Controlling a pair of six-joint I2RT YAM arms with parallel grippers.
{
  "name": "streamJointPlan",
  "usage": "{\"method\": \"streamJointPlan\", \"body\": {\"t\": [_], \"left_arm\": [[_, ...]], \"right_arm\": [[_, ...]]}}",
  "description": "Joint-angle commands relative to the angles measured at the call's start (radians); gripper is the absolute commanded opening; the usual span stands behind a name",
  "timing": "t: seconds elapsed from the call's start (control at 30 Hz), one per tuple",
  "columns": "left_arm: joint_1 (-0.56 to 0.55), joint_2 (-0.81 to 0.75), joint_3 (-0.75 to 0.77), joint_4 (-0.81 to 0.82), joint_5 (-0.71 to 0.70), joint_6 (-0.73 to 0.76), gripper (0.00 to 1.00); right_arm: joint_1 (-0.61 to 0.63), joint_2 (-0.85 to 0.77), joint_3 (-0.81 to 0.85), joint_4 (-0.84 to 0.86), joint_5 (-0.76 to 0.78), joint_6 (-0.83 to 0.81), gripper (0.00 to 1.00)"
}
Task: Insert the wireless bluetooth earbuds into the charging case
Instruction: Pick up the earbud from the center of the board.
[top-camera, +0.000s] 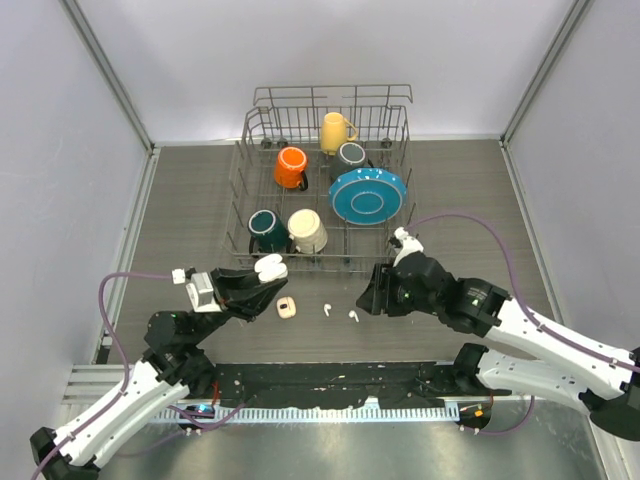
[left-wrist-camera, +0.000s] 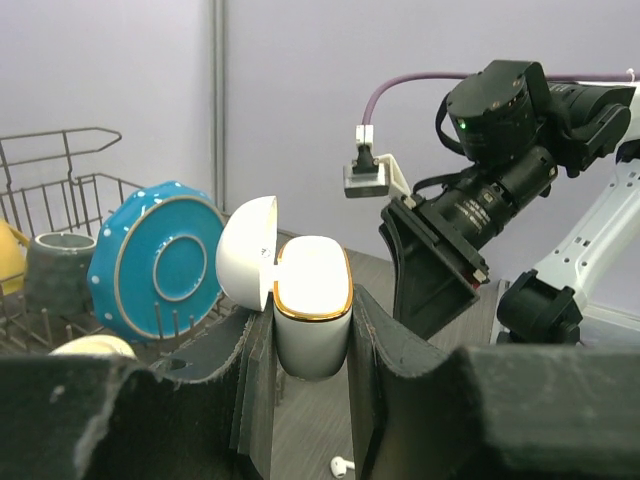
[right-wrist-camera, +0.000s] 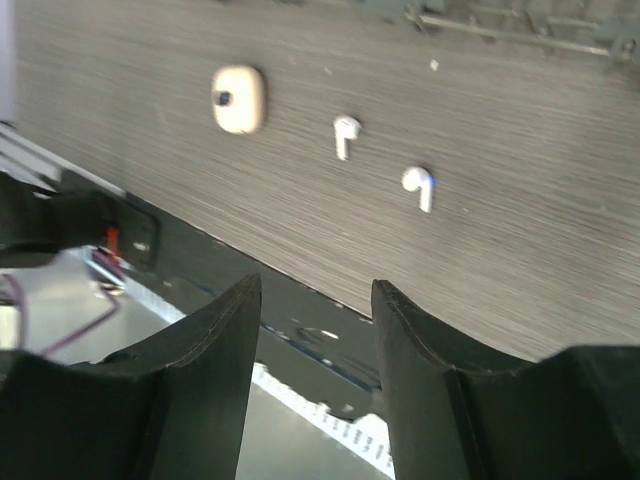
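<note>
My left gripper (left-wrist-camera: 311, 345) is shut on a white charging case (left-wrist-camera: 312, 305) with a gold rim, held upright above the table. Its lid (left-wrist-camera: 247, 250) is flipped open to the left. In the top view this case (top-camera: 271, 266) sits at the tips of the left gripper (top-camera: 266, 278). Two white earbuds (top-camera: 326, 309) (top-camera: 353, 316) lie on the table between the arms. The right wrist view shows them (right-wrist-camera: 345, 135) (right-wrist-camera: 419, 186) side by side. My right gripper (right-wrist-camera: 315, 300) is open with nothing between its fingers, and in the top view it (top-camera: 368, 298) hovers just right of the earbuds.
A second small pale case (top-camera: 287, 307) (right-wrist-camera: 238, 98) lies shut on the table left of the earbuds. Behind stands a wire dish rack (top-camera: 400, 120) with an orange mug (top-camera: 291, 166), yellow mug (top-camera: 334, 131), teal plate (top-camera: 368, 194) and more cups.
</note>
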Motion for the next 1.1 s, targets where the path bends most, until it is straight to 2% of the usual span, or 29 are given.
{"method": "streamJointPlan", "body": {"t": [0.0,0.1,0.3,0.6,1.07], "left_arm": [[-0.003,-0.038,-0.002,-0.086,-0.029,0.022,0.00],[-0.003,-0.037,0.004,-0.094,-0.021,0.021,0.00],[-0.003,-0.026,0.007,-0.086,-0.021,0.015,0.00],[-0.003,-0.018,0.008,-0.082,-0.026,0.013,0.00],[-0.003,0.012,0.010,-0.052,-0.024,0.004,0.00]], "right_arm": [[0.021,0.018,-0.022,-0.026,0.037,-0.136,0.53],[0.035,0.053,-0.022,-0.014,0.065,-0.192,0.54],[0.113,0.111,-0.050,0.063,0.229,-0.238,0.57],[0.130,0.166,-0.197,0.299,0.206,-0.290,0.57],[0.140,0.298,-0.283,0.541,0.200,-0.434,0.56]]}}
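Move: The earbud I want, the right-hand one of the pair on the board, lies some 17 cm below my right fingers, about 3 cm ahead and 2 cm to the left. At the same depth, its twin is roughly 5 cm ahead and 8 cm left of my right hand, and the closed case about 5 cm ahead and 18 cm left. From my left hand, the wanted earbud is about 14 cm right, 3 cm ahead and 29 cm down. I sink my right hand about 12 cm towards the right-hand earbud, fingers staying open. As it drops, I turn the wrist some 30 degrees, left side dipping and swinging counter-clockwise, and stay clear above the earbud. My left hand keeps the open case pinched and settles a couple of centimetres lower. ##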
